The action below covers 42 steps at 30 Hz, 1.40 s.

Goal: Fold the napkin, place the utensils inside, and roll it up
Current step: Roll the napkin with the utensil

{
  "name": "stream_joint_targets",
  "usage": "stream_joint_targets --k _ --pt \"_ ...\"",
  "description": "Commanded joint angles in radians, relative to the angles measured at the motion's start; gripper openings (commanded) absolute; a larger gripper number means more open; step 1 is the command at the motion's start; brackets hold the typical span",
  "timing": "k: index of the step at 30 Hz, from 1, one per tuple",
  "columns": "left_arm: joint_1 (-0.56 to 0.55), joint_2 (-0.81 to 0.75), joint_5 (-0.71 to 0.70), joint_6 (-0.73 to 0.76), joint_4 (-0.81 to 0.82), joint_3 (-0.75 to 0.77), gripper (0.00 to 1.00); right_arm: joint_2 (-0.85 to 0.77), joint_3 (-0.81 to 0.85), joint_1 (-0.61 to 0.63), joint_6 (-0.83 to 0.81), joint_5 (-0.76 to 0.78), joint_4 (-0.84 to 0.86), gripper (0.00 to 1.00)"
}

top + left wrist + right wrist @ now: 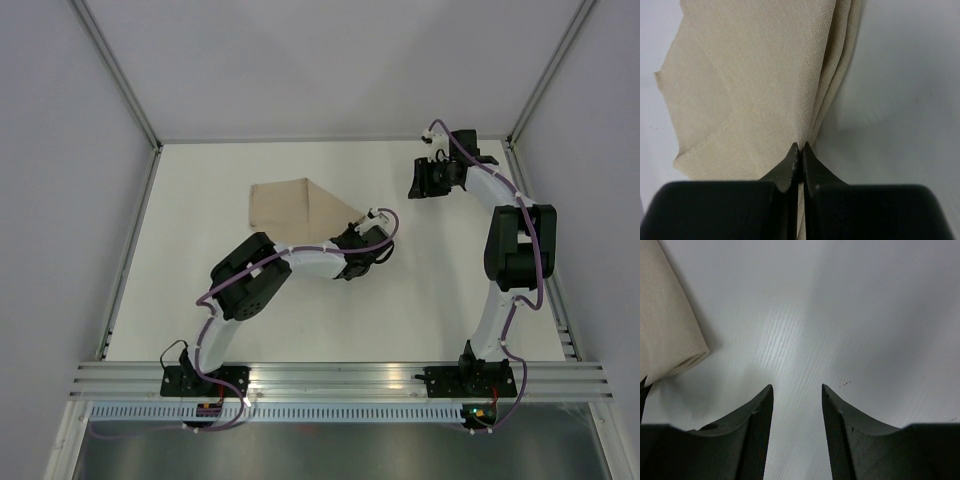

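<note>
The tan napkin (292,205) lies on the white table, broad at its left and drawn to a point at its right. My left gripper (362,218) sits at that point. In the left wrist view the jaws (801,148) are pressed together on a gathered fold of the napkin (755,75), with cloth showing between them. My right gripper (415,185) hovers at the back right, apart from the cloth. In its wrist view it (797,387) stands open over bare table, with a rolled edge of the napkin (665,325) at the far left. The utensils are out of view.
White walls with metal posts enclose the table (300,310) on three sides. An aluminium rail (340,380) carrying both arm bases runs along the near edge. The left arm's elbow (245,275) is folded over the table's middle left.
</note>
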Motion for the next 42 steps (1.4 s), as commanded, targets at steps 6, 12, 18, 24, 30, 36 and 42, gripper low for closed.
stream_joint_targets --k 6,12,18,24,30,36,42 --pt "-0.061 -0.066 0.414 -0.061 -0.009 -0.191 0.02 -0.038 -0.044 -0.005 -0.116 0.012 0.0 0.5" --pt "-0.098 -0.149 0.522 -0.112 0.025 -0.306 0.02 -0.081 -0.075 -0.005 -0.183 -0.01 -0.003 0.5" --pt "-0.115 -0.208 0.503 -0.132 0.037 -0.346 0.02 -0.133 -0.13 -0.005 -0.218 -0.016 0.029 0.51" --pt "-0.117 -0.256 0.437 -0.129 0.011 -0.361 0.02 -0.159 -0.175 -0.005 -0.237 -0.033 0.028 0.51" --pt "-0.115 -0.288 0.347 -0.124 0.012 -0.335 0.32 -0.156 -0.166 -0.007 -0.237 -0.047 0.009 0.51" --pt "-0.1 -0.302 0.264 -0.095 0.009 -0.298 0.44 -0.163 -0.161 -0.007 -0.232 -0.04 0.006 0.52" --pt "-0.091 -0.313 0.256 -0.078 0.022 -0.289 0.5 -0.169 -0.167 -0.005 -0.231 -0.042 0.005 0.52"
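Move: The left fingers are already shut on the napkin's near right-hand edge. The napkin's middle lies about 10 cm to that hand's left and 4 cm ahead, some 2 cm lower; its right corner is roughly 4 cm ahead and 4 cm to the right, and its far left corner about 12 cm ahead and 23 cm to the left. From the empty right hand the napkin's middle is some 28 cm to the left, 5 cm back and 9 cm down. Still pinching the napkin's edge low over the table, the left hand draws it back about 10 cm and a little to the right, turning some 15 degrees clockwise as its fingers tip more steeply down, then halts and opens to about half, letting go of the edge and easing slightly left. Meanwhile the empty right hand, kept half open, draws back about 4 cm, turning slightly counter-clockwise clear of the napkin. ##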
